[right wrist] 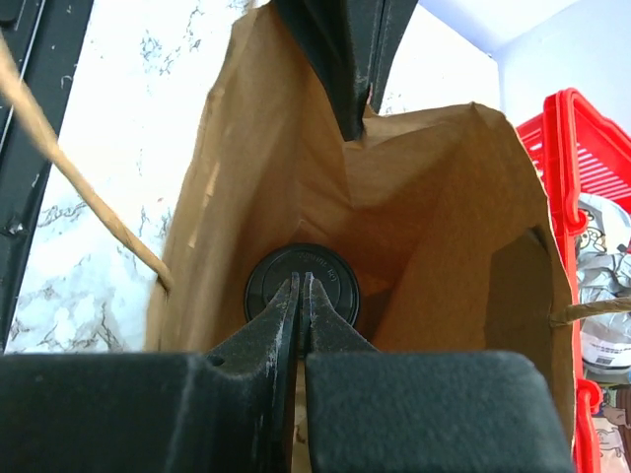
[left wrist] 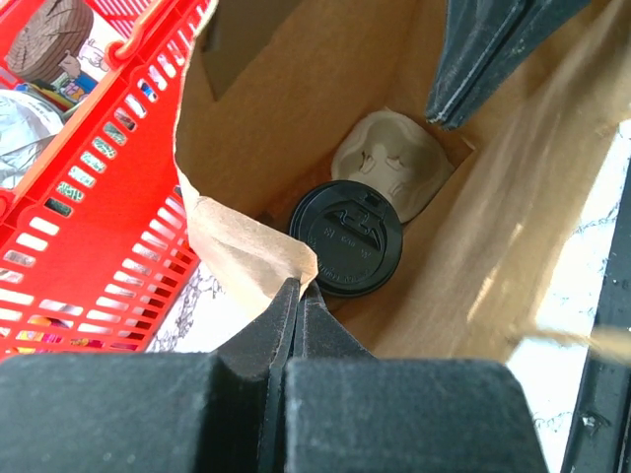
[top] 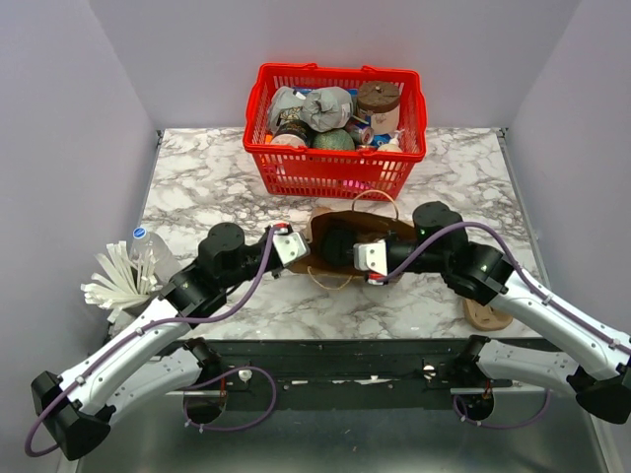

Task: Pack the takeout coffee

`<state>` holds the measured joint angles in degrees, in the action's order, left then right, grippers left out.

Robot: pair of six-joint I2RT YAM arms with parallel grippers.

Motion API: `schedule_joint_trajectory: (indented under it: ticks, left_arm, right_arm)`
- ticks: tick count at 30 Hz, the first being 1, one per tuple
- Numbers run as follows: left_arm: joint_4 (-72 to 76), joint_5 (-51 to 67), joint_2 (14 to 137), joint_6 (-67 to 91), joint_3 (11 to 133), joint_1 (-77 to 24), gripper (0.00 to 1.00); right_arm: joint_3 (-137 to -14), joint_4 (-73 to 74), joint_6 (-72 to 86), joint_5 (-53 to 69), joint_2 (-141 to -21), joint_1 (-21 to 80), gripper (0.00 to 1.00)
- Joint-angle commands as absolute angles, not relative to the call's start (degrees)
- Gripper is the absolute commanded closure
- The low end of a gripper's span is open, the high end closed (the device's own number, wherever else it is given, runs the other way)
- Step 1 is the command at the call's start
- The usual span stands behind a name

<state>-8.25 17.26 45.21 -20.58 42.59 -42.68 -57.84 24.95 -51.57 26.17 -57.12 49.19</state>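
Observation:
The takeout coffee stands at the bottom of an open brown paper bag point(top: 386, 226) in the middle of the table. Only its round black lid point(left wrist: 345, 236) point(right wrist: 303, 286) shows. A cream pulp cup holder point(left wrist: 392, 163) sits beside it inside the bag. My left gripper point(left wrist: 299, 286) point(top: 306, 243) is shut on the bag's left rim, pinching a fold of paper. My right gripper point(right wrist: 304, 279) point(top: 340, 246) reaches over the opposite rim into the bag, its jaws almost together with nothing between them. Each gripper's fingers show on the far side in the other wrist view.
A red basket point(top: 335, 158) full of groceries, including a brown-lidded tub point(top: 379, 99), stands just behind the bag. A clear water bottle point(top: 146, 246) and a bunch of white utensils point(top: 116, 281) are at the left edge. A flat brown piece point(top: 486, 315) lies near the front right.

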Motion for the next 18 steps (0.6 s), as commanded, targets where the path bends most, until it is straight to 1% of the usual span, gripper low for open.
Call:
schedule_joint_trajectory:
  ticks: [1, 5, 7, 11, 12, 14, 15, 17, 18]
  left_arm:
    - [-8.8, 13.6, 46.7, -19.5, 43.0, -43.1, 1.0]
    - [-8.8, 11.3, 49.3, -16.2, 46.8, -43.0, 1.0]
    - [-9.1, 10.6, 51.4, -15.4, 48.6, -43.0, 1.0]
    - [-9.8, 11.0, 55.7, -14.1, 54.1, -43.0, 1.0]
    - [-10.0, 11.2, 57.5, -13.7, 55.0, -43.0, 0.98]
    - [-10.0, 10.7, 59.2, -13.2, 57.3, -43.0, 0.87]
    - [-10.0, 10.6, 60.9, -13.0, 58.1, -43.0, 0.74]
    - [-9.8, 10.1, 62.3, -12.7, 60.5, -42.9, 0.53]
    - [-9.2, 9.6, 63.3, -12.8, 61.2, -42.9, 0.4]
  right_arm:
    - [-58.3, 22.6, -49.7, 23.5, -57.8, 49.6, 0.88]
    - [-59.7, 19.5, -45.0, 17.0, -59.3, 49.6, 0.89]
    - [-61.7, 18.8, -44.4, 13.3, -60.3, 49.4, 0.91]
    - [-64.2, 18.0, -43.3, 12.6, -61.0, 47.6, 0.91]
    - [-64.5, 17.8, -43.4, 12.5, -60.9, 47.4, 0.92]
    - [-65.1, 17.3, -43.9, 11.9, -60.8, 46.8, 0.91]
    - [-65.7, 16.9, -44.0, 11.5, -60.7, 46.7, 0.91]
    - [-66.4, 16.4, -43.8, 9.9, -60.7, 45.8, 0.91]
    - [-67.4, 15.8, -43.6, 9.4, -60.7, 45.4, 0.91]
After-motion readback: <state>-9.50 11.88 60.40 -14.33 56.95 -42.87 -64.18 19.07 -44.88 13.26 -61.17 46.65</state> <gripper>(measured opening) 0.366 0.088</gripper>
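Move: The closed left fingers still hold the paper bag's left rim; the bag's middle lies about 8 cm right, 3 cm ahead and 10 cm below them. From the right fingers, just inside the mouth, it is some 3 cm right, 2 cm ahead and 10 cm down. The coffee cup stands about 17 cm below the right fingers, neither ahead nor aside; the red basket is 23 cm ahead of them, 1 cm left, 15 cm lower. Both hands carry the bag's mouth about 5 cm forward towards the basket, rising, as the left fingers part. ##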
